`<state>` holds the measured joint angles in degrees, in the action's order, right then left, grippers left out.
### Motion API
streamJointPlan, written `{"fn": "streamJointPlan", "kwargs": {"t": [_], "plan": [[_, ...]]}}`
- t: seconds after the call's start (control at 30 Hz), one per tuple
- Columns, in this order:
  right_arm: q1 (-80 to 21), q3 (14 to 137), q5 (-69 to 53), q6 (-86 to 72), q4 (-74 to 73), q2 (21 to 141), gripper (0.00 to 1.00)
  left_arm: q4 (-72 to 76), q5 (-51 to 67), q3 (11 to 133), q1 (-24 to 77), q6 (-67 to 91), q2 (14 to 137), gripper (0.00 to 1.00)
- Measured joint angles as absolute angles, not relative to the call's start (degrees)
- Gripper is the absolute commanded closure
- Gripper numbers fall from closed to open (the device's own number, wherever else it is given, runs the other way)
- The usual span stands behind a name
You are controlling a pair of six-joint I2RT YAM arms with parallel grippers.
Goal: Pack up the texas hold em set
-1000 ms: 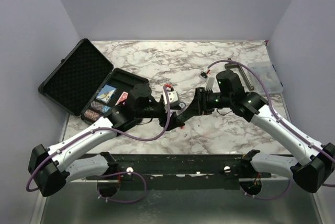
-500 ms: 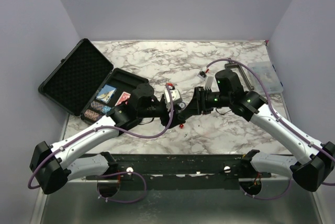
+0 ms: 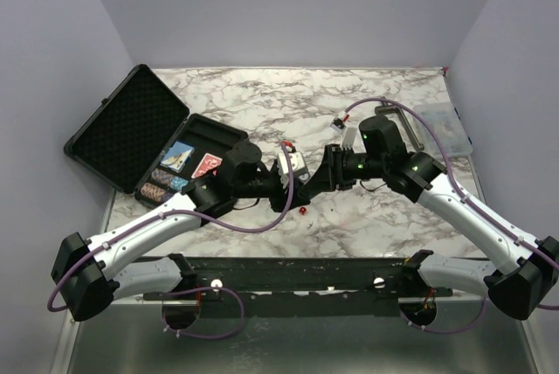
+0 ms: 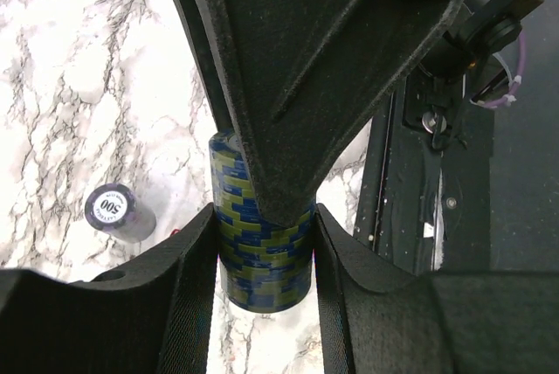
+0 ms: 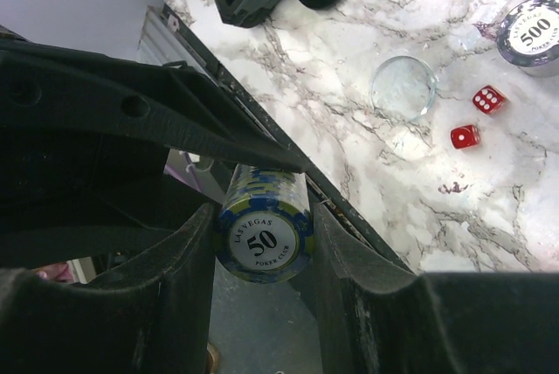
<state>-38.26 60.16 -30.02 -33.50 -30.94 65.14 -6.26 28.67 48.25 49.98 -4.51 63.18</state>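
Note:
A stack of blue-and-yellow chips (image 5: 265,237) marked 50 hangs over the middle of the table. My right gripper (image 5: 262,217) is shut on it. My left gripper (image 4: 265,225) has both fingers pressed against the same stack (image 4: 262,247). The two grippers meet tip to tip (image 3: 304,183). The black case (image 3: 131,129) lies open at the far left, with card decks (image 3: 206,164) and chips (image 3: 157,189) in its base. A grey chip stack (image 4: 117,211) marked 500 and two red dice (image 5: 487,99) (image 5: 464,136) stand loose on the marble.
A clear round disc (image 5: 403,87) lies by the dice. A clear plastic box (image 3: 441,125) and a dark metal clamp (image 3: 403,125) sit at the far right. The black rail (image 3: 297,273) runs along the table's near edge.
My left gripper's fingers have closed in on the chip stack. The right arm has barely moved.

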Motion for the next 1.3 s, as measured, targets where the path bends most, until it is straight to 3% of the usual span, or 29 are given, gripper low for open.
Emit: {"fn": "streamJointPlan", "kwargs": {"t": [0.07,0.1,0.23,0.33,0.8,1.3], "plan": [[-38.30,60.16,-29.85,-33.56,-30.96,65.14,0.95,-6.28,28.64,48.25,50.02,-4.56,63.18,1.00],[-38.30,60.16,-29.78,-33.58,-30.94,65.14,0.88,-6.28,28.64,48.25,50.00,-4.56,63.18,1.00],[-38.41,60.62,-29.17,-33.71,-31.42,65.14,0.25,-6.07,28.64,48.25,50.00,-4.54,63.22,1.00],[-38.57,61.76,-28.27,-34.59,-31.42,65.12,0.02,-6.63,28.60,48.27,50.02,-4.54,63.29,1.00],[-38.57,65.39,-12.21,-37.21,-32.82,58.00,0.00,-10.55,23.55,48.31,50.00,-3.40,63.88,1.00],[-38.57,62.61,1.63,-41.50,-34.63,53.91,0.00,-16.27,-0.84,57.76,48.95,20.78,68.58,1.00]]}}
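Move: The blue-and-yellow 50 chip stack is already between both hands' fingers, its middle within about a centimetre of each hand point. From the left hand the open case lies about 32 cm left, 14 cm ahead and 19 cm below. From either hand, the upright 500 chip stack stands some 9 cm straight ahead and 17 cm below; the two red dice lie roughly 4 cm ahead and 21 cm below, level sideways. The right fingers let go of the 50 chip stack, opening wide, and the right hand backs off to the right by about 7 cm while rising and reaching forward some 5 cm, swinging clockwise. The left hand keeps its pinch on the stack, dips a little, then carries it mostly forward and slightly left, coming back up and turning about 40 degrees counter-clockwise. ##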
